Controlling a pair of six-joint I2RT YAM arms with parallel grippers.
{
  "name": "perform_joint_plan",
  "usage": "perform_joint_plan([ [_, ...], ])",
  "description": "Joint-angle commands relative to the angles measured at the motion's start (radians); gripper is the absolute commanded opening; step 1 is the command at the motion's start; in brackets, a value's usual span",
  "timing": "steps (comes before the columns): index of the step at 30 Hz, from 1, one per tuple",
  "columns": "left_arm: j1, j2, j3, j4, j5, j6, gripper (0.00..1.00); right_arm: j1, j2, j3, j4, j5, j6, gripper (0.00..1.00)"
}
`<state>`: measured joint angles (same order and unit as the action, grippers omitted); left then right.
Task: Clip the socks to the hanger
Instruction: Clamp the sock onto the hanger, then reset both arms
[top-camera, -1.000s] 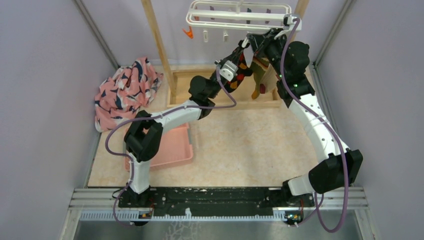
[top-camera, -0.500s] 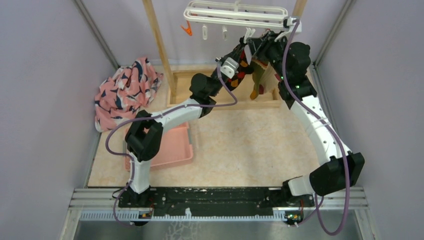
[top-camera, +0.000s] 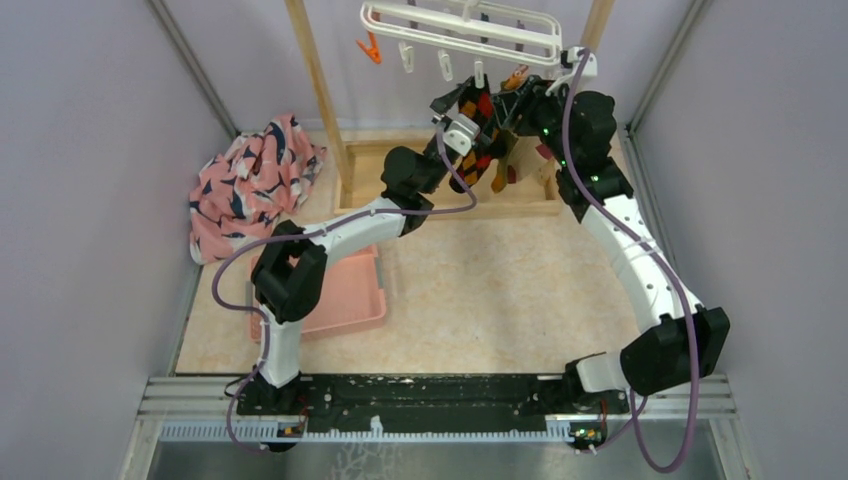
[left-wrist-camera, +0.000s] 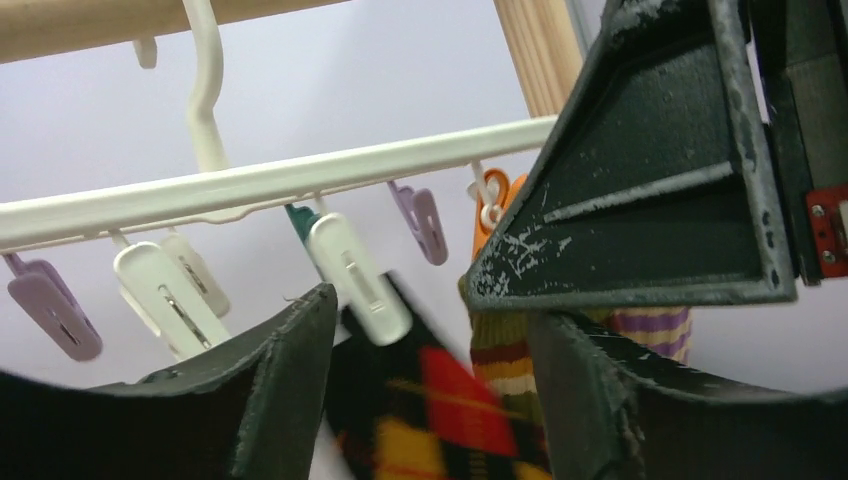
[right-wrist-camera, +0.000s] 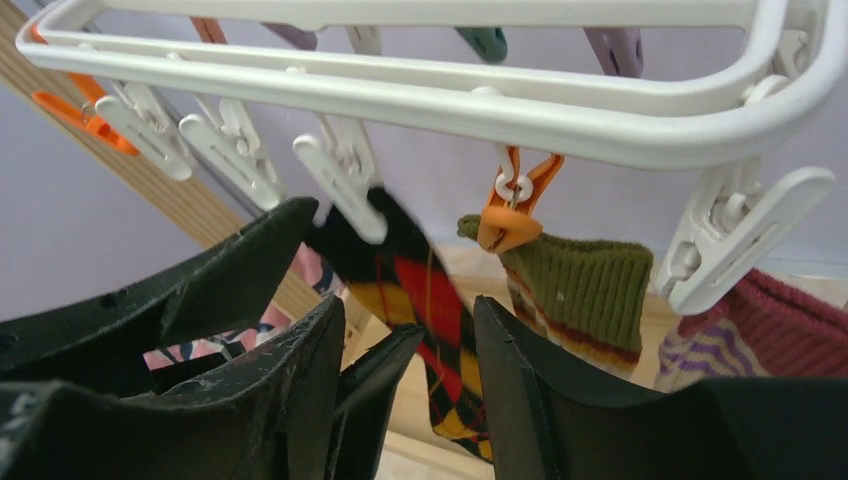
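Note:
The white hanger (top-camera: 460, 30) hangs from the wooden rack. A white clip (right-wrist-camera: 345, 185) on it pinches the top of the black-red-yellow argyle sock (right-wrist-camera: 420, 300), which dangles free. An orange clip (right-wrist-camera: 510, 205) holds the olive striped sock (right-wrist-camera: 580, 290), and a purple-striped sock (right-wrist-camera: 760, 330) hangs further right. My left gripper (left-wrist-camera: 435, 390) is open, its fingers standing apart on either side of the argyle sock (left-wrist-camera: 440, 410). My right gripper (right-wrist-camera: 425, 390) is open too, just to the right of the same sock, near its top. Both grippers (top-camera: 468, 108) (top-camera: 520, 100) sit close together under the hanger.
The wooden rack post (top-camera: 315, 90) rises at the left of the hanger, with the rack's wooden base (top-camera: 450, 205) on the table beneath. A pink patterned cloth (top-camera: 255, 185) lies at the far left. A pink tray (top-camera: 345, 295) sits by the left arm.
Both grippers have opened and let go. The argyle sock now hangs from the white clip, and the hanger has swung to the left.

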<state>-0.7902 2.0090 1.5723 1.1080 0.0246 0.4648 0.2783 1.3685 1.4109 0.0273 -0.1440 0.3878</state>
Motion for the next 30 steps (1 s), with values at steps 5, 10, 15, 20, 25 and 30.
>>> perform_joint_plan([
  [5,-0.009,-0.047,-0.029,0.044,-0.015,-0.005,0.98,-0.005,-0.082,-0.018,-0.018,-0.027,-0.015,0.5],
  [10,-0.008,-0.091,-0.106,0.068,-0.077,0.006,0.98,-0.005,-0.152,-0.051,-0.026,-0.011,-0.028,0.51],
  [15,-0.007,-0.165,-0.243,0.051,-0.243,-0.094,0.98,-0.005,-0.25,-0.1,-0.072,0.047,-0.059,0.56],
  [20,-0.009,-0.26,-0.439,-0.015,-0.302,-0.226,0.98,-0.008,-0.28,-0.145,-0.153,0.062,-0.078,0.68],
  [25,-0.01,-0.341,-0.603,-0.159,-0.329,-0.386,0.98,-0.011,-0.32,-0.24,-0.173,0.033,-0.053,0.72],
  [30,-0.014,-0.455,-0.755,-0.228,-0.451,-0.397,0.98,-0.011,-0.337,-0.326,-0.228,-0.024,-0.036,0.75],
])
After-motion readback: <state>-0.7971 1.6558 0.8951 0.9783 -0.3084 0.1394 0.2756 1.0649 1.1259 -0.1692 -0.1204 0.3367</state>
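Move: The white clip gripping the argyle sock's cuff is about 3 cm ahead of the left hand, 1 cm to its right and 3 cm above; from the right hand it is some 5 cm ahead, 5 cm left and 4 cm up. The orange clip with the green sock is 7 cm to the white clip's right, level with it front to back; an empty white clip is 7 cm to its left and 1 cm farther out. Opening wider, both hands leave the clip: left about 17 cm down and leftward, right back and down. ##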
